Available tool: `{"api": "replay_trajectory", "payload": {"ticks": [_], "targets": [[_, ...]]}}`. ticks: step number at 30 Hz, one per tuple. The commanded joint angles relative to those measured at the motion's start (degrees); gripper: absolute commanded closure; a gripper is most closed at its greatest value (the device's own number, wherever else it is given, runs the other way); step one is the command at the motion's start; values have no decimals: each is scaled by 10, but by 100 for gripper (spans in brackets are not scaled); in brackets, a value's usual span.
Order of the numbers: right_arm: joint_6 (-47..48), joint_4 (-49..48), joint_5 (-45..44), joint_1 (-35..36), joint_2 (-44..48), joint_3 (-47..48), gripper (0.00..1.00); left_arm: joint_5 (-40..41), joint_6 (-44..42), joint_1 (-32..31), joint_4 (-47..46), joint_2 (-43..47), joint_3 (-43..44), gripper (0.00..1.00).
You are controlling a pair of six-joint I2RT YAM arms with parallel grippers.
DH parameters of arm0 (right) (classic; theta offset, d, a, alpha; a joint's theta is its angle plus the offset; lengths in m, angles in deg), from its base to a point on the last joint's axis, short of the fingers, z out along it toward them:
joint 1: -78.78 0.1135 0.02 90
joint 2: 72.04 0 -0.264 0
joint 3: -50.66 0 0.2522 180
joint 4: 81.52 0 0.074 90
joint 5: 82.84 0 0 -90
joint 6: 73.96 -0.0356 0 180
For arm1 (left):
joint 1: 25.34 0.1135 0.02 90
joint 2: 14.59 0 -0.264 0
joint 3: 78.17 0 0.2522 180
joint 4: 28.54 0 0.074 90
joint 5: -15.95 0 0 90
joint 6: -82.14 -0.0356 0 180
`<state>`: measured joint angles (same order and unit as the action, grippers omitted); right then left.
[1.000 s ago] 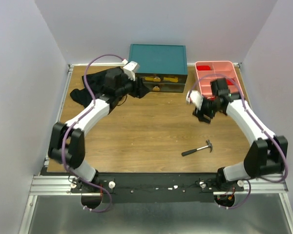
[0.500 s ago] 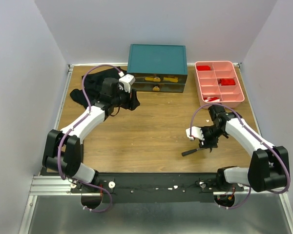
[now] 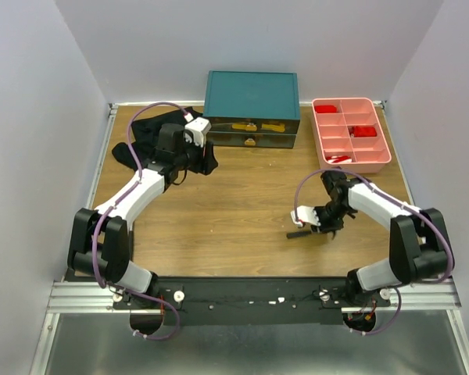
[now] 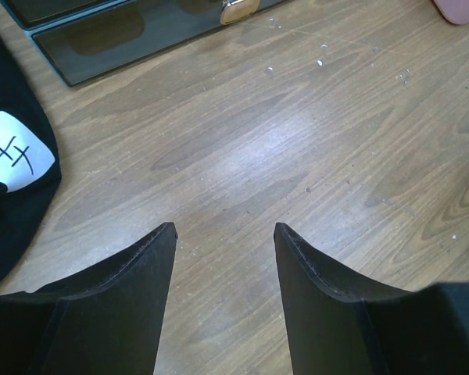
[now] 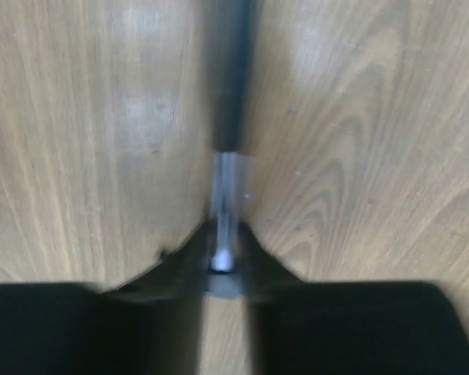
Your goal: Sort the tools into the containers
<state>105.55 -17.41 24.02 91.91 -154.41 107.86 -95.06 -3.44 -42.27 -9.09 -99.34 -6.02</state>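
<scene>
A black-handled steel hammer lies on the wooden table at the front right. My right gripper sits over its head end. In the right wrist view the gripper has both fingers pressed against the hammer's steel shaft, and the black handle points away. The picture is blurred. My left gripper hovers in front of the teal drawer cabinet. Its jaws stand open over bare wood with nothing between them. The pink tray sits at the back right.
A black cloth lies at the back left, beside my left arm, with a white tag on it. The cabinet's lower drawer front faces my left gripper. Red items lie in the tray's compartments.
My right arm swung from the pink tray down to the hammer, and its jaws closed on the shaft. My left gripper drew back a little from the cabinet.
</scene>
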Motion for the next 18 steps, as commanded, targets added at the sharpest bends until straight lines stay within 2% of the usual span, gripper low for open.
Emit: {"api": "replay_trajectory", "payload": {"ticks": [1, 4, 12, 18], "targets": [[-57, -18, -22, 12, -53, 58, 90, 12, -6, 12, -4, 16, 8, 37], [-101, 0, 11, 12, -58, 169, 99, 14, -6, 23, -10, 18, 4, 37], [-248, -27, 16, 25, -153, 522, 99, 8, 1, 34, -35, 31, -16, 37], [-271, -133, -79, 72, -251, 632, 99, 7, 16, 42, -53, 61, -48, 37]]}}
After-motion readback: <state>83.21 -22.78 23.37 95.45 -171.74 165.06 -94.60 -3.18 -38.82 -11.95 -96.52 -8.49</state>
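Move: The right hand is down at the table with its parted fingers either side of the hammer's metal shaft close to the head; the hammer's middle lies about 4 cm left and 2 cm back at the hand's height. The pink tray's middle is some 30 cm ahead and 7 cm right, the teal cabinet's roughly 34 cm ahead and 23 cm left. From the left hand, the hammer is some 19 cm back, 30 cm right and 15 cm below. The right fingers shut on the hammer's shaft just by the head and pinch it, then the arm whips it forward and up, about 25 cm each way and some 9 cm left, towards the teal cabinet's near right corner. The wrist swings the fingertips outward by roughly 40 degrees on the way. The open, empty left hand drifts a couple of centimetres left. ##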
